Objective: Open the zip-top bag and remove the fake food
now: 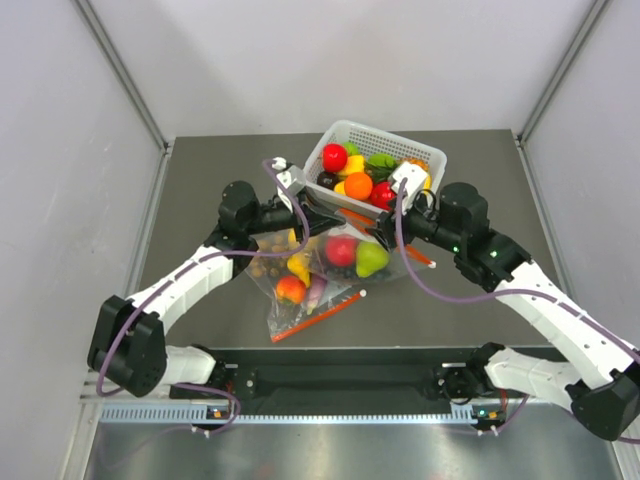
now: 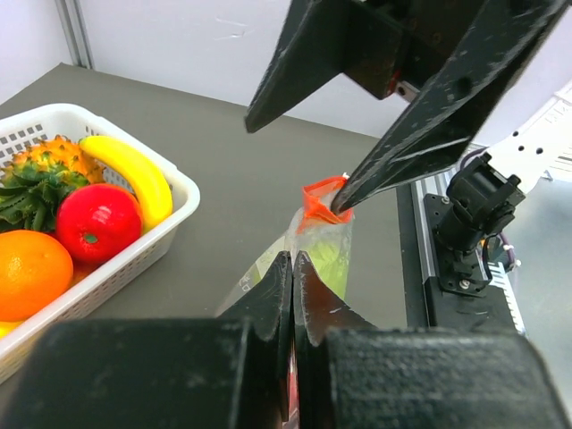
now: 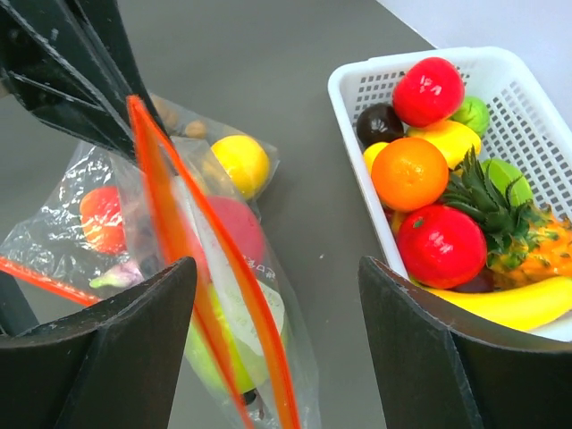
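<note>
The zip-top bag (image 1: pixel 352 262) lies mid-table, and a red apple (image 1: pixel 341 250) and a green pear (image 1: pixel 371 260) of the fake food show through it. My left gripper (image 1: pixel 318 218) is shut on the bag's top edge (image 2: pixel 315 234) and holds it up off the table. The orange-red zip strip (image 3: pixel 183 241) runs down in two lines with a narrow gap between them. My right gripper (image 3: pixel 277 295) is open and straddles that strip; its left finger (image 3: pixel 134 331) sits close beside the bag. In the left wrist view, one right fingertip (image 2: pixel 344 204) touches the strip's end.
A second clear bag (image 1: pixel 290 290) with a lemon (image 3: pixel 241 161), nuts and a red-yellow apple (image 3: pixel 101 217) lies against the held bag on its left. A white basket (image 1: pixel 375 126) of fruit stands just behind both grippers, close to the right finger (image 3: pixel 429 340).
</note>
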Controlling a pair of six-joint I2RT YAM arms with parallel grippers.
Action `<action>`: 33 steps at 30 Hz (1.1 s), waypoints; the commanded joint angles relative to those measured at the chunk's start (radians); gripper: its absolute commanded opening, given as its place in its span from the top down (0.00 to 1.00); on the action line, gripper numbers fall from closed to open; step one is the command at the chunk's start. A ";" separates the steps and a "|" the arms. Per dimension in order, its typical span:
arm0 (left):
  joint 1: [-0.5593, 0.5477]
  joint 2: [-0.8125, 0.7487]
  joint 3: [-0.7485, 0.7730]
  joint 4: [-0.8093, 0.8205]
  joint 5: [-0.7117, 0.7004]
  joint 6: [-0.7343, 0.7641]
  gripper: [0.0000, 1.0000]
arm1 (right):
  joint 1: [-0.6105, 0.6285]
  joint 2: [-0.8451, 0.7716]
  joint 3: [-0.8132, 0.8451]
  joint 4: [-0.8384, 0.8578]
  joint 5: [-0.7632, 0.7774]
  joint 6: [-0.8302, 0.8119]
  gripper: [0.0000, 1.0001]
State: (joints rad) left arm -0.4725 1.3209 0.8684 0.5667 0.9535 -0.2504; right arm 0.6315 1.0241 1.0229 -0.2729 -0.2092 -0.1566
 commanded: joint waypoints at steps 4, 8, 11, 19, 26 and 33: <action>-0.003 -0.046 -0.006 0.018 0.040 0.026 1.00 | -0.047 0.034 0.008 0.101 -0.110 -0.043 0.28; -0.005 -0.054 -0.006 0.007 0.047 0.030 1.00 | -0.067 0.048 -0.009 0.132 -0.156 -0.043 0.28; -0.005 -0.054 -0.005 0.004 0.053 0.033 1.00 | -0.081 0.068 -0.012 0.123 -0.254 -0.055 0.29; -0.009 -0.037 0.020 -0.011 0.056 0.045 1.00 | -0.087 0.163 0.020 0.054 -0.588 -0.100 0.49; -0.021 -0.031 0.058 -0.077 -0.132 0.042 0.68 | -0.087 0.166 0.046 0.060 -0.466 -0.034 1.00; -0.090 -0.137 0.110 -0.280 -0.546 0.092 0.29 | -0.087 0.099 0.123 0.015 -0.115 0.133 1.00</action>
State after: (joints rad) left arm -0.5354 1.2587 0.9237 0.3477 0.6300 -0.1883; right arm 0.5533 1.1923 1.0615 -0.2699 -0.4988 -0.1154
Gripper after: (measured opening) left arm 0.704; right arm 0.017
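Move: Just back from the open right fingers lies the stretch of the bag's orange zip edge that they go for: about 2 cm back, 4 cm left and 4 cm down. The green pear in the bag hangs some 2 cm back, 1 cm left and 12 cm down, the red apple level ahead and 7 cm left at that height; the basket's middle is roughly 21 cm ahead, 2 cm right. From the left hand, which already pinches the zip's upper end, that stretch is about 5 cm back, 3 cm right, 4 cm down. Dipping left and down by about 5 cm each way, with a slight draw back late on, the right hand swings some 25 degrees counter-clockwise and pinches the orange zip edge, then carries it about 3 cm forward while turning partly back. The left hand keeps its pinch, easing back a centimetre, until the right has shut; then it opens wide and swings forward nearly 4 cm. ##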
